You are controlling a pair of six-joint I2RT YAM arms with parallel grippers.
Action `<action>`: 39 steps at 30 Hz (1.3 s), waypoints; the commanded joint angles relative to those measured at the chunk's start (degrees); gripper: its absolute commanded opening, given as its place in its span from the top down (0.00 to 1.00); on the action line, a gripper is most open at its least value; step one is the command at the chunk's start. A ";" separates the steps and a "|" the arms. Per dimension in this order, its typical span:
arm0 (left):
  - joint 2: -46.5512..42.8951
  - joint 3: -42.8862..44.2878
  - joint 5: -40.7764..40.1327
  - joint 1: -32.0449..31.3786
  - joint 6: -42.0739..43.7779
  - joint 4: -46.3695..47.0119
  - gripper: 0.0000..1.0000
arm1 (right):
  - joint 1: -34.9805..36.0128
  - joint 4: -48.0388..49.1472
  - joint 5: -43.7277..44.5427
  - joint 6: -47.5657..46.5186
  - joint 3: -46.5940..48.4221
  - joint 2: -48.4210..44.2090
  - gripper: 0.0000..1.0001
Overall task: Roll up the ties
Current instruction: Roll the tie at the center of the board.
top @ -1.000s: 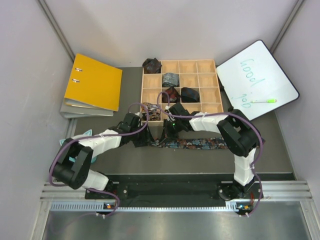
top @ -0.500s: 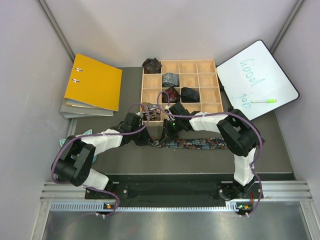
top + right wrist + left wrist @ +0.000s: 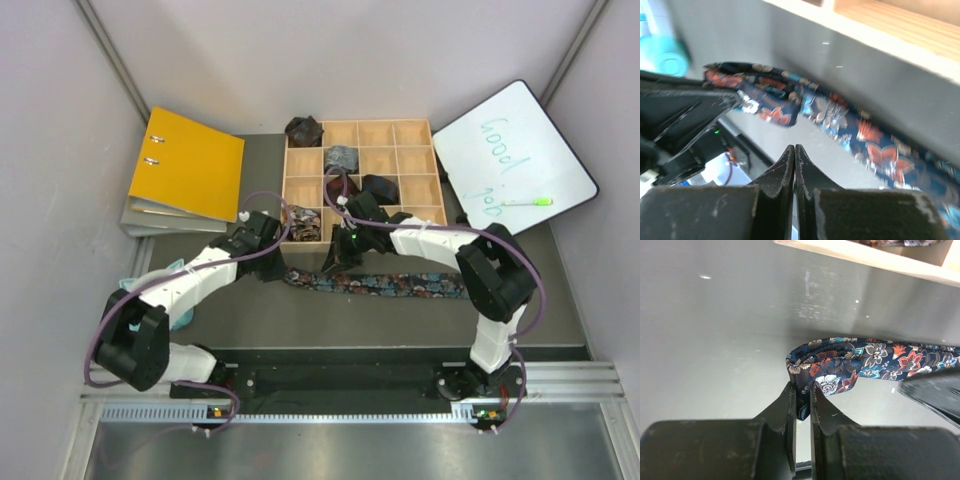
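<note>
A dark navy tie (image 3: 390, 285) with orange-red and light-blue flowers lies stretched along the grey table in front of the wooden tray (image 3: 410, 132). My left gripper (image 3: 276, 271) is shut on its folded left end. In the left wrist view the fabric (image 3: 850, 357) is pinched between the fingertips of the left gripper (image 3: 802, 396). My right gripper (image 3: 335, 262) hangs just above the tie, shut and empty. In the right wrist view its tips (image 3: 794, 150) meet, and the tie (image 3: 840, 117) runs beyond them. Rolled ties sit in the tray: grey-blue (image 3: 341, 158), black (image 3: 380, 187), brown-patterned (image 3: 303, 222).
A dark bundle (image 3: 303, 130) rests on the tray's back left corner. A yellow binder (image 3: 187, 163) lies on grey folders at the left. At the right a whiteboard (image 3: 513, 158) carries a green marker (image 3: 528, 201). A teal object (image 3: 135, 290) is partly hidden by the left arm.
My left gripper has closed on the tie's left end and drawn it slightly left. The right gripper has shifted a little toward the tray, still shut.
</note>
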 commanded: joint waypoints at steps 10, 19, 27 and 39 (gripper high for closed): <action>-0.28 9.06 -14.83 -6.04 1.28 -13.67 1.00 | 3.21 5.55 -2.55 3.75 3.11 0.89 1.00; 1.83 11.88 -16.16 -8.15 0.66 -15.34 1.00 | 5.76 9.42 -5.19 6.30 7.94 9.16 1.00; 3.93 14.51 -16.07 -10.35 -0.22 -15.87 1.00 | 5.85 11.44 -6.60 7.97 10.41 12.41 1.00; 11.58 17.59 -14.75 -14.83 -2.94 -13.32 1.00 | 5.41 11.27 -6.69 6.83 6.90 10.84 1.00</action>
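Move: The left hand already pinches the tip of the tie's folded end, whose fold lies about 3 cm to its right, 1 ahead and 2 lower. That fold sits some 6 cm left of the right hand, 1 back and 2 below. From the right hand, the tie's flat strip centres roughly 13 cm right, 3 back and 3 down; the brown rolled tie in the box is about 8 cm ahead, 4 left, 1 down. Up about 2 cm first, then left nearly 7 cm and down past its starting height, the right hand, still shut, brings its fingertips in against the folded end beside the left fingers. The left hand keeps its pinch, lifting the tip nearly 3 cm while rolling its left side up some 15 degrees, then comes right about 3.5 cm and partly sinks, bringing the tip over towards the strip. ##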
